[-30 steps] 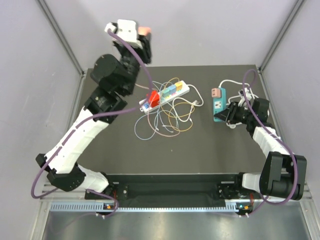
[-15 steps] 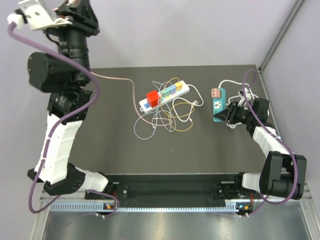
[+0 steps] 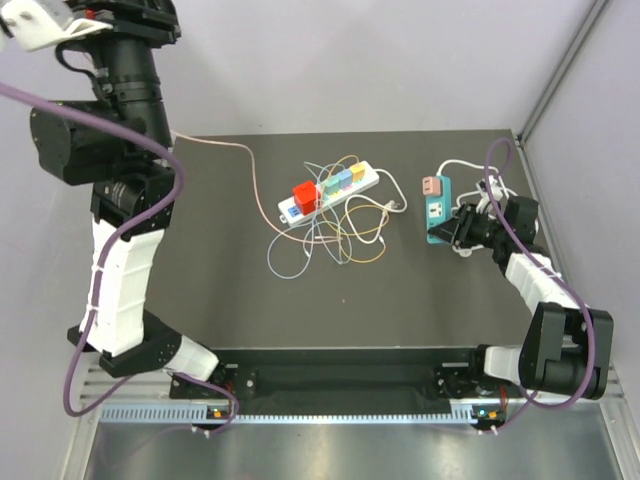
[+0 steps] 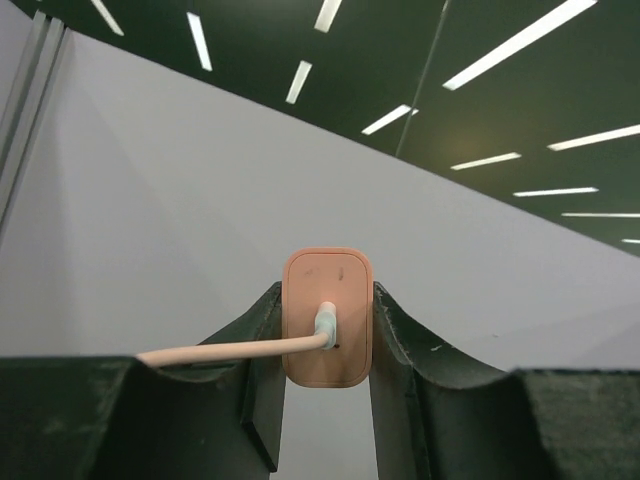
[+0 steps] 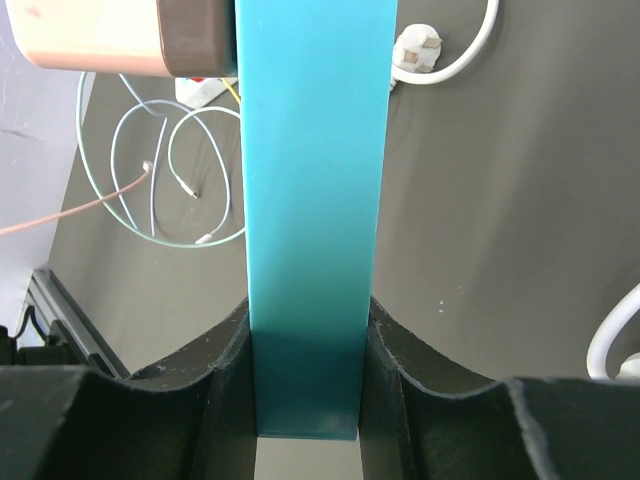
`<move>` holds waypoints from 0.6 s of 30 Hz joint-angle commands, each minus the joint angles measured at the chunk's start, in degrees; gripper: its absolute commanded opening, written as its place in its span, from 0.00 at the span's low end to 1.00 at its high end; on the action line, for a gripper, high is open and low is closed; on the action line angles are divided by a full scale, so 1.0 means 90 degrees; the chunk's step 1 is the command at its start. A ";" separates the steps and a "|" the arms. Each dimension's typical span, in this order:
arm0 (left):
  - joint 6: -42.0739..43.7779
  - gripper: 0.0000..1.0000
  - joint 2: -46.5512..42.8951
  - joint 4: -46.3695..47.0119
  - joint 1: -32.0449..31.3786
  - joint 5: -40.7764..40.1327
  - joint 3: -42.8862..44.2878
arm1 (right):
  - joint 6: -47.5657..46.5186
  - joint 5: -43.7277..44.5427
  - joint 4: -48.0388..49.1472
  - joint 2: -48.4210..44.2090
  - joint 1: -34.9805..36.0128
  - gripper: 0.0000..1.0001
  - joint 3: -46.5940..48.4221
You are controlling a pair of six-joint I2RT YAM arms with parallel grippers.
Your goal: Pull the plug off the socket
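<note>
My left gripper [image 4: 327, 298] is shut on a peach plug [image 4: 345, 350], held high in the air against the grey wall. The plug's pink cable [image 3: 250, 165] trails down from the raised left arm [image 3: 125, 80] to the table. A teal socket strip [image 3: 437, 210] lies at the right of the table with my right gripper [image 3: 458, 232] shut on its near end. In the right wrist view the teal strip [image 5: 315, 200] fills the gap between the jaws, and a pink-and-brown plug [image 5: 110, 35] sits on its far end.
A white power strip [image 3: 330, 190] with several coloured plugs lies mid-table over a tangle of thin cables [image 3: 325, 240]. A white plug [image 5: 418, 48] with its white cord lies left of the teal strip. Grey walls close in the table on three sides.
The left arm has swung up and to the left with the peach plug, dragging its pink cable leftward across the table. The right arm and teal strip have not moved.
</note>
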 commanded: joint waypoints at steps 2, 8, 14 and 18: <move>-0.1062 0.00 -0.0236 0.0322 0.0002 0.0611 0.0380 | -0.0209 -0.0247 0.0449 -0.0047 -0.0078 0.00 0.0095; -0.2165 0.00 -0.0432 0.0468 0.0002 0.1011 0.0381 | -0.0229 -0.0237 0.0448 -0.0086 -0.0097 0.00 0.0104; -0.3299 0.00 -0.0530 0.0615 0.0002 0.1442 0.0390 | -0.0219 -0.0276 0.0458 -0.0086 -0.0107 0.00 0.0095; -0.3759 0.00 -0.0491 0.0567 0.0002 0.1744 0.0419 | -0.0229 -0.0296 0.0448 -0.0115 -0.0107 0.00 0.0104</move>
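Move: The pink plug is already in the left fingers, high above the table, its cord trailing down to the cable tangle, which lies about 75 cm below this hand, some 21 cm to its right and 10 cm ahead. The white power strip lies just beyond that tangle, roughly 17 cm ahead of the left hand, 20 cm to its right and 74 cm down. From the right hand, the pink plug is about 45 cm left, 5 cm back and 62 cm up. The pink plug, still gripped in the left fingers, is carried back about 9 cm and up some 5 cm, farther from the cable tangle, with its cord trailing behind. The left wrist meanwhile turns clockwise nearly 30 degrees and tips the fingers more steeply upward; they keep their hold at the same opening. ##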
